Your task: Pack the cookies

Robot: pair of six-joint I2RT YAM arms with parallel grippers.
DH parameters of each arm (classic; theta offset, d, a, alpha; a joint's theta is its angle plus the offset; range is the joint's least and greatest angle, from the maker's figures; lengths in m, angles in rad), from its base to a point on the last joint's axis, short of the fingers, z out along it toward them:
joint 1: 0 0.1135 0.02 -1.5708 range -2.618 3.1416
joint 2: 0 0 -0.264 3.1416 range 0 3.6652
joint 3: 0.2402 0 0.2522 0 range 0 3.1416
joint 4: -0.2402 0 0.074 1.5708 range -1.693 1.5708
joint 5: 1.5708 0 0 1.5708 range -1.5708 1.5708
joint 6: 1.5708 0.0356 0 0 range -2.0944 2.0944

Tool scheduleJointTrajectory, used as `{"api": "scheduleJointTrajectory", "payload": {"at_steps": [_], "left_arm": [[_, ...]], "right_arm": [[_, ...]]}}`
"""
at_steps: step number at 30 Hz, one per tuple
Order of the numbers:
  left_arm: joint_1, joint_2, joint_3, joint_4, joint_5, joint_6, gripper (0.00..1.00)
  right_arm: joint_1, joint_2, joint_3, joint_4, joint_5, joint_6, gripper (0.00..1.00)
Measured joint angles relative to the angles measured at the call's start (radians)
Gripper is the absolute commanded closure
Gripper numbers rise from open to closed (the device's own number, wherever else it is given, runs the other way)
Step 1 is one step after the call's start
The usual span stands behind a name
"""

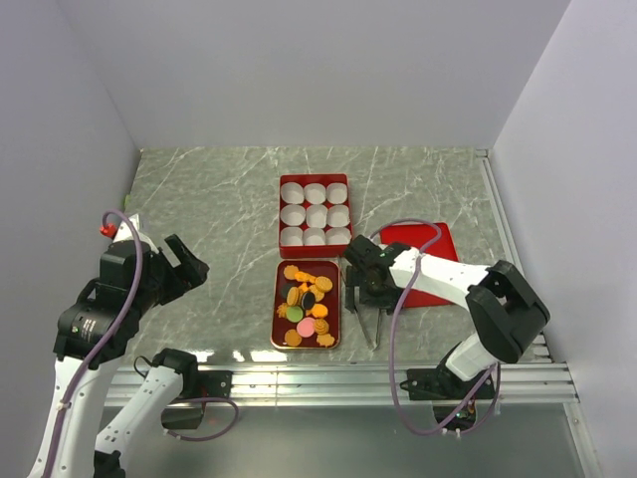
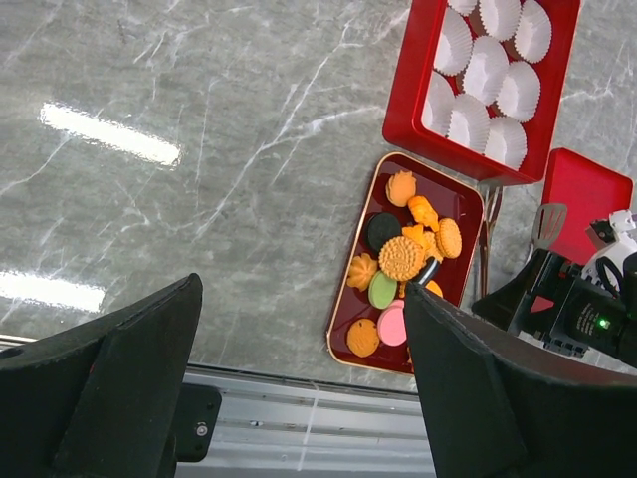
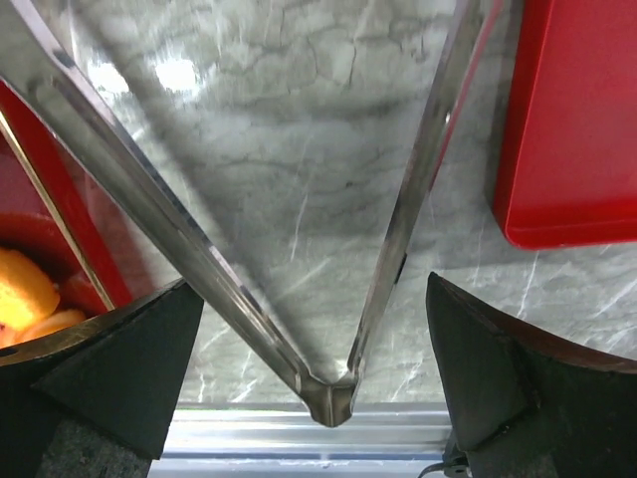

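Note:
The cookies [image 1: 306,302] lie heaped in a dark red gold-rimmed tray [image 1: 279,317]; they are mostly orange, with green, pink and dark ones. The left wrist view shows the cookies [image 2: 402,257] too. A red box [image 1: 282,211] of white paper cups [image 1: 315,212] stands just behind the tray. Metal tongs [image 1: 370,324] lie on the table right of the tray. My right gripper [image 1: 360,294] hovers open over them, and the tongs [image 3: 333,398] lie between its fingers untouched. My left gripper [image 1: 189,264] is raised at the left, open and empty.
A red lid [image 1: 423,261] lies flat to the right of the tongs, partly under my right arm. The aluminium rail [image 1: 328,383] runs along the near table edge. Grey walls enclose the marble table [image 1: 219,199] on three sides.

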Motion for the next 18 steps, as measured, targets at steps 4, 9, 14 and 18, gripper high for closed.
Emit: {"api": "scheduleJointTrajectory", "payload": {"at_steps": [4,9,14,18], "left_arm": [[0.000,0.003,0.000,-0.001,-0.002,0.000,0.13],[0.000,0.012,-0.017,-0.001,-0.002,0.000,0.14],[0.000,0.022,-0.033,-0.001,-0.002,0.000,0.14],[0.000,0.022,-0.033,0.000,-0.002,0.000,0.14]], "right_arm": [[0.000,0.027,0.020,0.004,0.020,-0.012,0.08],[0.001,0.051,0.029,0.012,0.031,-0.022,0.13],[0.008,0.089,0.047,0.013,0.047,-0.024,0.21],[0.018,0.091,0.048,0.021,0.050,-0.021,0.27]]}}
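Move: The right hand, pointing down, is just above the tongs lying in a V with the joint towards the base. Their middle is about 2 cm ahead and 1 cm below. The cookie tray's middle is roughly 14 cm left and level fore and aft; the box with paper cups is some 23 cm ahead and 12 cm left, the red lid about 11 cm ahead and 16 cm right. For the left hand, the tongs lie around 34 cm right, 3 cm ahead and 24 cm below. Closing from wide open to about three quarters, the right fingers come against the outer sides of the tongs' two legs and begin to squeeze them together. Meanwhile the hand eases some 1.5 cm forward along the legs, away from the joint, and sinks about 1 cm around them. The empty left hand sinks some 1.5 cm over the table, staying open. ##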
